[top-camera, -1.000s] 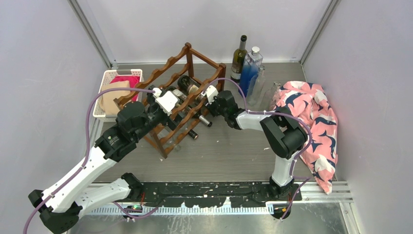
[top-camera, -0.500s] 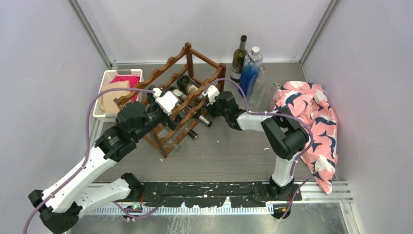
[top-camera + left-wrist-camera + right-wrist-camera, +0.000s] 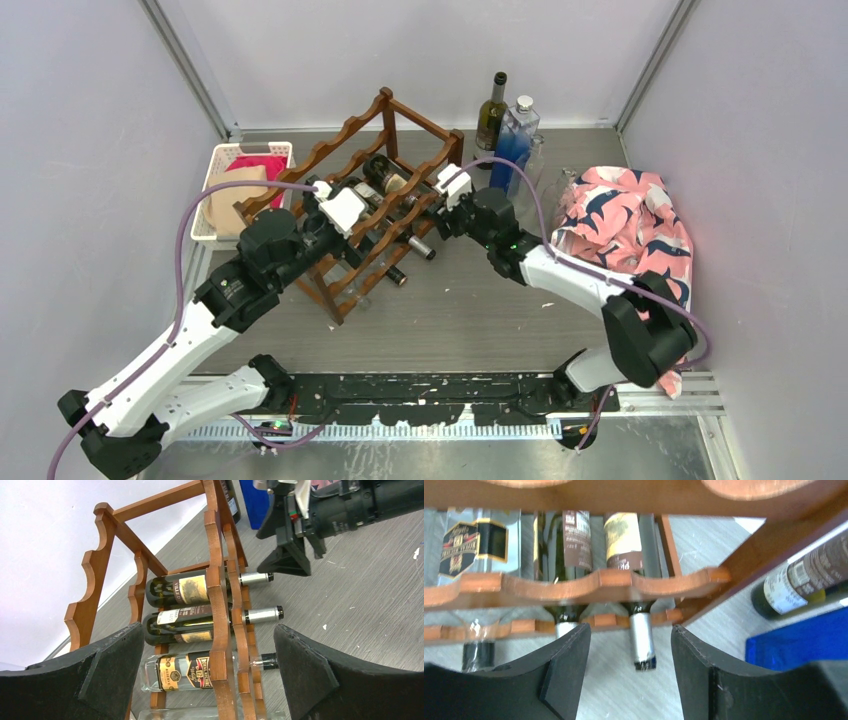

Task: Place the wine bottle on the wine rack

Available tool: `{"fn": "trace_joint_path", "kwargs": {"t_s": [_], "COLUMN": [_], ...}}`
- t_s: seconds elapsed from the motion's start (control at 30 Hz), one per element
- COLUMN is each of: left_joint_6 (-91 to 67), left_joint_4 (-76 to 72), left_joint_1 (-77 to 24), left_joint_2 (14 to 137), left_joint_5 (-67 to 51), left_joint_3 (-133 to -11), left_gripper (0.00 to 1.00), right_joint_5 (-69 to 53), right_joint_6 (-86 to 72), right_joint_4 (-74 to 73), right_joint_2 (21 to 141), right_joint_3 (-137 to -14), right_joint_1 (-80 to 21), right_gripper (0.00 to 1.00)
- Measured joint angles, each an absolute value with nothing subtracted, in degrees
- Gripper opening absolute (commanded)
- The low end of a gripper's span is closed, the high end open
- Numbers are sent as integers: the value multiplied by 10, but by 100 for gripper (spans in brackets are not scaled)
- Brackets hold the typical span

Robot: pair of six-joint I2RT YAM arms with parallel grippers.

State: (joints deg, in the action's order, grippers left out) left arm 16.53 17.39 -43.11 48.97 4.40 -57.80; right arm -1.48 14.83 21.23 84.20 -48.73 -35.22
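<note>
The reddish-brown wine rack [image 3: 330, 150] stands at the table's middle left with several bottles lying in it. The wine bottle [image 3: 175, 590] lies in a bottom-row cradle, its silver-capped neck [image 3: 642, 640] poking out past the wavy rail [image 3: 574, 585]. My right gripper [image 3: 629, 630] is open; that neck lies below its fingers and neither touches it. In the top view my right gripper [image 3: 438, 212] sits just right of the rack. My left gripper [image 3: 209, 630] hangs wide open over the rack [image 3: 216, 570], holding nothing.
A dark green bottle [image 3: 490, 120] and a blue bottle [image 3: 513, 145] stand behind the right gripper. A white basket [image 3: 225, 185] with cloths sits left of the rack. A pink patterned cloth [image 3: 640, 240] lies at the right wall.
My right gripper has opened off the bottle neck and risen, its elbow swinging out right. The left arm has not moved.
</note>
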Motion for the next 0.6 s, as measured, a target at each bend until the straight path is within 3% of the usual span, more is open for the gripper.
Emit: {"fn": "trace_joint_path", "kwargs": {"t_s": [0.6], "left_joint_6": [76], "left_joint_4": [193], "left_joint_1": [-430], "left_joint_2": [490], "left_joint_5": [-20], "left_joint_3": [-617], "left_gripper": [100], "right_joint_5": [-10], "right_joint_6": [37], "right_joint_4": [-31], "right_joint_2": [517], "right_joint_3": [-390], "right_joint_1": [-369], "right_gripper": [73]}}
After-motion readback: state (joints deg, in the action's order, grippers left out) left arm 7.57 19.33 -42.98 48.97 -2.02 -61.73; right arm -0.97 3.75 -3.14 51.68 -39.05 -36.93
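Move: From the empty right hand, the standing wine bottle is about 20 cm ahead, 8 cm to the right and a little lower. The blue bottle stands some 15 cm ahead and 13 cm to the right. The bottle racked nearest this hand has its middle roughly 13 cm ahead, 7 cm to the left and 11 cm below. From the left hand, the standing wine bottle lies about 33 cm ahead, 28 cm to the right and 19 cm lower. Draw the open, empty right gripper back about 11 cm and right some 6 cm, away from the rack and the bottle necks, nearly level at first, then lifting about 4 cm; keep its fingers apart. Late on, ease the open left gripper a couple of centimetres up, back and to the right, rolling its left side down slightly. ##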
